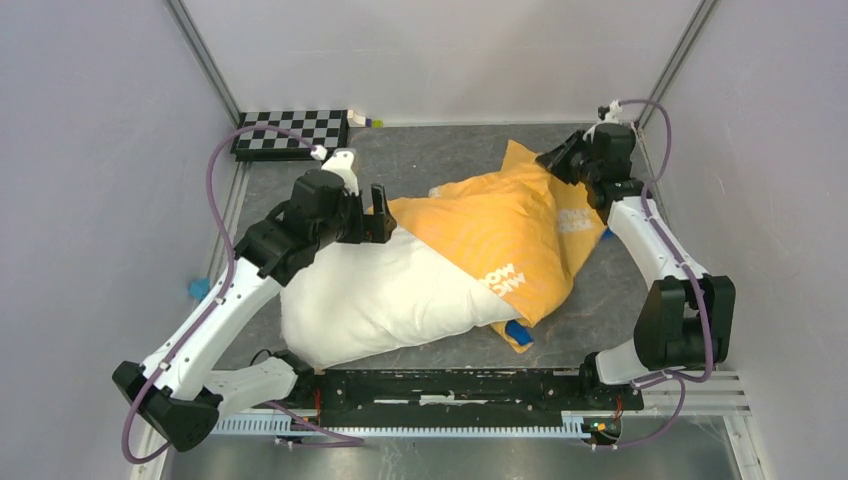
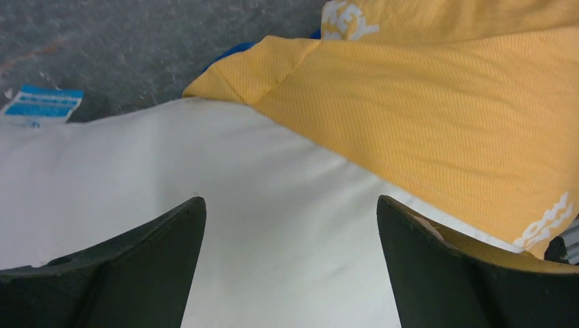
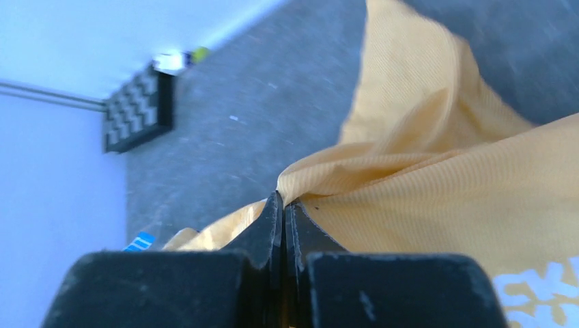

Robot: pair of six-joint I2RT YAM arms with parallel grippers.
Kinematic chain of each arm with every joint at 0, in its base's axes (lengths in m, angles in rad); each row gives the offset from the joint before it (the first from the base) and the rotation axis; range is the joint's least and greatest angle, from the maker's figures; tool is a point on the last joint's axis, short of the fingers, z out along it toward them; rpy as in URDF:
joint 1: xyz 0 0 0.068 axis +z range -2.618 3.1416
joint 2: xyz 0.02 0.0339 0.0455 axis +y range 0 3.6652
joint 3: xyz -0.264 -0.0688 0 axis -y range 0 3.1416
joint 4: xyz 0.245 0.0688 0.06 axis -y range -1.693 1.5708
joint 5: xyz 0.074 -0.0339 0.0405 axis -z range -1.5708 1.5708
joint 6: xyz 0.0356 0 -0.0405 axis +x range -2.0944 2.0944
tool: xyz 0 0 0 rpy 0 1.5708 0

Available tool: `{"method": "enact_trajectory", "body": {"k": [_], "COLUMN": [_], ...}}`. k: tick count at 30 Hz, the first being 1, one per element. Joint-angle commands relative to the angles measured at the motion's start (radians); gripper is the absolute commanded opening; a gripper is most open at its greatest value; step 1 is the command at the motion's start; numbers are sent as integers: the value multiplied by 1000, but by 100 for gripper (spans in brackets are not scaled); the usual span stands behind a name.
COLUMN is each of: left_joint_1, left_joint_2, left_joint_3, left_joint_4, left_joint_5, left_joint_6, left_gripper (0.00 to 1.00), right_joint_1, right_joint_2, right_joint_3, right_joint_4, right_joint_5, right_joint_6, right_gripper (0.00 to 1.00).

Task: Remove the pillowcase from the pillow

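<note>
The white pillow lies on the grey table, its left half bare. The orange-yellow pillowcase with white lettering still covers its right half and trails to the far right, with a bit of blue showing at the near edge. My left gripper hovers open over the bare pillow, close to the pillowcase's open edge, with only white pillow between its fingers. My right gripper is at the far corner, shut with a fold of the pillowcase pinched at its tips.
A black-and-white checkerboard lies at the back left by the wall. A blue-and-white tag sticks out at the pillow's edge. A small blue object sits beyond the table's left side. Walls close in on three sides.
</note>
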Motion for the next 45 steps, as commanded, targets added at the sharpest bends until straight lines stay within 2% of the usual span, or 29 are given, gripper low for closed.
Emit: {"method": "enact_trajectory", "body": {"k": [1, 4, 8, 10, 13, 22, 25, 29, 34, 35, 36, 41, 42, 43, 45], "left_joint_1": [11, 11, 11, 11, 11, 10, 12, 12, 14, 14, 14, 15, 15, 15, 15], "left_joint_2": [48, 24, -27, -38, -51, -1, 48, 121, 219, 233, 246, 248, 234, 220, 178], "left_joint_3": [116, 76, -23, -45, -68, -2, 14, 30, 52, 52, 55, 78, 76, 72, 58], "left_joint_4": [-52, 10, 86, 92, 122, 145, 88, 6, -101, -113, -120, -129, -123, -111, -81], "left_joint_5": [33, 102, 248, 212, 55, 39, 42, 145, 134, 130, 113, 26, 23, 19, 11], "left_joint_6": [229, 371, 509, 537, 571, 683, 673, 607, 546, 547, 549, 560, 563, 566, 575], "left_gripper": [100, 100, 100, 100, 100, 100, 100, 100, 100, 97, 89, 28, 19, 11, 7], "right_joint_1": [1, -6, -13, -13, -13, -12, -15, -19, -29, -30, -33, -44, -58, -80, -101], "right_joint_2": [-47, -32, -35, -31, -29, -59, -72, -85, -97, -101, -103, -94, -89, -88, -88], "right_joint_3": [219, 311, 317, 317, 315, 277, 279, 282, 264, 258, 252, 245, 245, 241, 230], "right_joint_4": [176, 126, 151, 157, 165, 181, 168, 149, 143, 146, 149, 141, 138, 137, 141], "right_joint_5": [-116, -118, -145, -155, -171, -163, -158, -139, -117, -112, -105, -75, -74, -74, -69], "right_joint_6": [-59, -92, -82, -77, -76, -56, -59, -70, -71, -69, -68, -79, -81, -81, -80], "right_gripper": [0, 0, 0, 0, 0, 0, 0, 0, 0, 0, 0, 0, 0, 0, 0]}}
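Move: The white pillow fabric that the open left fingers will pinch, beside the pillowcase's opening, is about 3 cm ahead of the left hand, laterally level and some 6 cm below. The near corner of the yellow hem lies roughly 5 cm ahead, 1 cm right and 8 cm below it; the middle of the pillowcase is about 21 cm right, 1 cm back and 12 cm below. From the right hand, already gripping the case, that pinch spot is some 34 cm left, 15 cm back and slightly lower, and the case's loose flap about 8 cm left, 2 cm ahead and 8 cm below. The right hand keeps its pinch on the pillowcase and hoists it quickly, about 14 cm up and slightly forward, its fingers tipping up some 20 degrees, then holds it there with only a small drift down and right. The left hand wavers a few centimetres above the pillow while rolling its left side up and turning clockwise some 25 degrees each, then sinks about 6 cm, ending slightly forward, and closes its fingers on the white fabric beside the hem. ##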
